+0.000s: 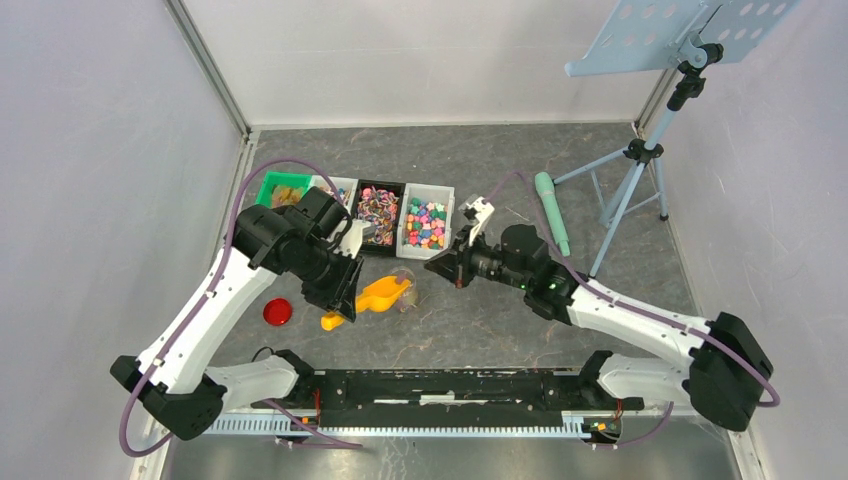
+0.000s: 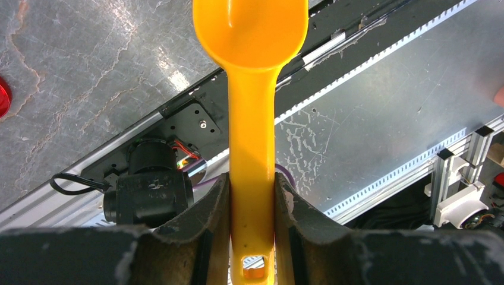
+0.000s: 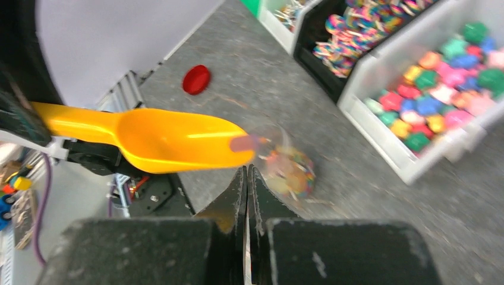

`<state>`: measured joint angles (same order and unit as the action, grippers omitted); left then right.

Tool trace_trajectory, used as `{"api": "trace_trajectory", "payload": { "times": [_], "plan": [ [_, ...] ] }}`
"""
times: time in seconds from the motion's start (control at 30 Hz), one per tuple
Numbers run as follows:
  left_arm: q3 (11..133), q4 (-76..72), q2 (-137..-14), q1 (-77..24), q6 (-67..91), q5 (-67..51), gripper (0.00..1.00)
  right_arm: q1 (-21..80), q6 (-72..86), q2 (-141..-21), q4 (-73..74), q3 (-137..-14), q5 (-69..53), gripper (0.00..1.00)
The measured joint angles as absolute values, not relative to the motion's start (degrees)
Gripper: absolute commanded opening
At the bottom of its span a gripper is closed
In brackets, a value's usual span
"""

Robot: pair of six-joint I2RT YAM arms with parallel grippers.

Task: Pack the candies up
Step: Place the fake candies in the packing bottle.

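An orange scoop [image 1: 380,295] is held by its handle [image 2: 252,196] in my left gripper [image 2: 252,184], whose fingers press both sides of it. The scoop's mouth [image 3: 154,139] points at a small clear container [image 3: 288,169] of multicoloured candies, blurred, standing on the table [image 1: 407,293]. Something pinkish shows at the scoop's tip [image 3: 243,142]. My right gripper [image 3: 247,172] is shut with nothing between its fingers, just short of that container, to its right in the top view [image 1: 440,268]. More candies fill a white bin [image 1: 427,222] and a black bin [image 1: 378,215].
A red round lid [image 1: 278,312] lies left of the scoop. A green bin [image 1: 280,188] and another white bin [image 1: 335,190] continue the row at the back. A green microphone-like object [image 1: 552,210] and a tripod stand [image 1: 640,160] are at the right.
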<state>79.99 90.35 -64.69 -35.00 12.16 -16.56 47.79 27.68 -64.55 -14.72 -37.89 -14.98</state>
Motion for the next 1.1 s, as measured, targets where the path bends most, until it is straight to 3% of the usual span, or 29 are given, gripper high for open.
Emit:
{"api": "trace_trajectory", "payload": {
  "times": [0.53,1.1],
  "plan": [
    [82.46,90.32,-67.68,-35.03,12.12,-15.14,0.02,55.18,28.14,-79.31,-18.76,-46.76,-15.05,0.00],
    [88.23,91.85,-68.95,-35.18,12.12,-12.40,0.02,57.39,26.70,-82.56,-18.98,-48.64,-13.89,0.00]
  ]
}}
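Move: My left hand grips the scoop by its handle; the mauve candy on its lip lies about 7 cm ahead, 11 to the right and 4 lower, and the packing bottle some 8 ahead, 12 right and 15 down. From my right hand, already shut, that candy is roughly 6 cm left, 2 back and 2 lower. From the same hand the bottle stands 5 left, 2 back and 13 below, the star-candy tray 16 ahead, and the black lollipop tray 16 ahead and 11 left. I sweep my right hand's shut fingertips about 8 cm left and slightly back to the scoop's lip, first rising a little, then sinking below the starting height, and turn the wrist some 10 degrees counter-clockwise. The tips end right at the bowl, slowing over the last few centimetres. My left hand keeps its grip on the handle and eases the scoop about 2 cm forward, lifting it another 2 cm near the end. ##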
